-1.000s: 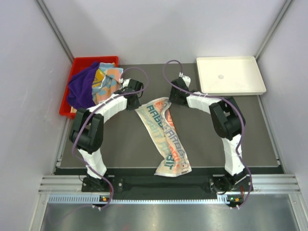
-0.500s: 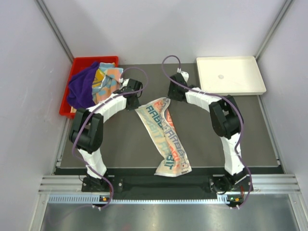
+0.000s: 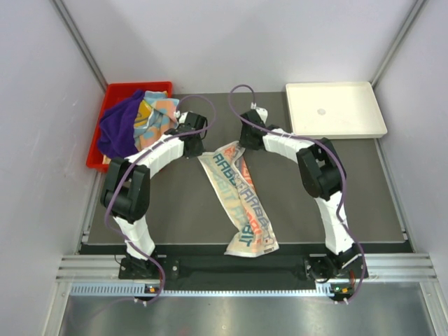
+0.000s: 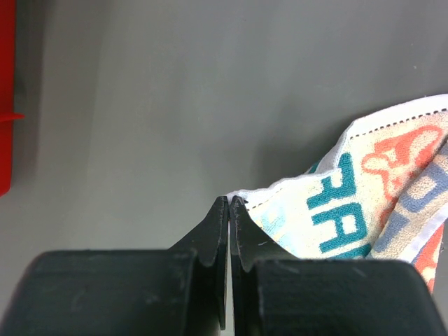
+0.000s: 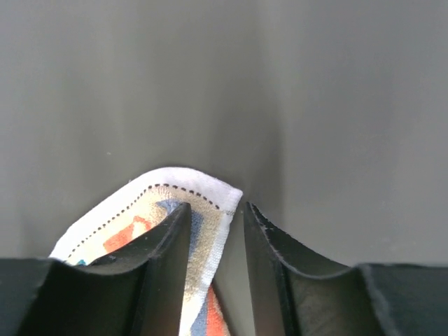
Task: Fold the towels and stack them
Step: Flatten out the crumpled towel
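Observation:
A teal, orange and white lettered towel (image 3: pixel 241 203) lies crumpled lengthwise on the dark mat (image 3: pixel 175 210), from the middle to the near edge. My left gripper (image 3: pixel 198 145) is at the towel's far left corner. In the left wrist view the left gripper (image 4: pixel 229 198) is shut, with the towel's (image 4: pixel 350 210) white hem pinched at its tips. My right gripper (image 3: pixel 246 135) is at the far right corner. In the right wrist view the right gripper (image 5: pixel 217 206) stands partly open, with a hemmed corner of the towel (image 5: pixel 168 183) between its fingers, under the left finger (image 5: pixel 164 245).
A red bin (image 3: pixel 112 94) at the back left holds a purple towel (image 3: pixel 119 129) and a multicoloured towel (image 3: pixel 155 115). A white shallow tray (image 3: pixel 350 112) stands at the back right. Grey walls close in the sides and back.
The right gripper has moved left and further back onto the towel's far right corner, and its jaws have narrowed. The left gripper has stayed shut at its corner.

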Action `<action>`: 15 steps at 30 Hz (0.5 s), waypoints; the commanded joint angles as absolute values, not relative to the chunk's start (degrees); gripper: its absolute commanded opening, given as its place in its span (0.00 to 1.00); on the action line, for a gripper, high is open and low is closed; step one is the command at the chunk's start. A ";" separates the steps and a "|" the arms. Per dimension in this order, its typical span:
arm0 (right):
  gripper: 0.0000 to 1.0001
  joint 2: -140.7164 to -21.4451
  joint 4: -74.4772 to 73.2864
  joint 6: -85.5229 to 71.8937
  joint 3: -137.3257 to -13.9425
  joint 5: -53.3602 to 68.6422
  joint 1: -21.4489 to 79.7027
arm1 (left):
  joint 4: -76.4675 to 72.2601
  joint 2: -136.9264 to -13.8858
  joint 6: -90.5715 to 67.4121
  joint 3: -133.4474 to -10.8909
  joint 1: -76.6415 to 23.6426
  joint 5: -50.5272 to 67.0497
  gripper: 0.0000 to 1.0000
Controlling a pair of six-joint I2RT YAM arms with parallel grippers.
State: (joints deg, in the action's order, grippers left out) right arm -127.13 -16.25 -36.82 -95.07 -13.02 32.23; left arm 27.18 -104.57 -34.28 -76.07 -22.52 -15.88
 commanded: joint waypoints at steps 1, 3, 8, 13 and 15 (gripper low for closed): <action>0.36 -128.58 -16.88 -38.58 -97.29 -12.04 32.96 | 27.16 -104.85 -33.31 -78.66 -22.06 -15.73 0.00; 0.34 -128.85 -16.79 -39.02 -97.64 -11.69 32.96 | 27.42 -104.85 -33.31 -79.10 -22.15 -15.64 0.00; 0.29 -128.94 -16.61 -41.13 -98.26 -9.58 32.87 | 27.51 -104.68 -33.49 -79.10 -22.15 -15.29 0.00; 0.17 -128.59 -15.38 -41.92 -96.69 -9.32 32.87 | 27.60 -104.59 -33.31 -78.93 -22.15 -15.21 0.00; 0.12 -128.23 -14.59 -41.92 -96.15 -9.40 32.87 | 27.42 -104.41 -33.22 -79.01 -22.15 -15.38 0.00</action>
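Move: The towel's far right corner lies almost between the right hand's open fingertips, roughly 1 cm ahead and 1 cm below. The corner pinched by the left hand is about 11 cm to the right hand's left and 2 cm back. The towel's near end lies some 27 cm back and 3 cm to the right. From the left hand, the far right corner is about 11 cm right, 2 cm ahead and 3 cm lower. The right fingers close on the towel's far right corner and pinch it while the hand eases about 1.5 cm left. ##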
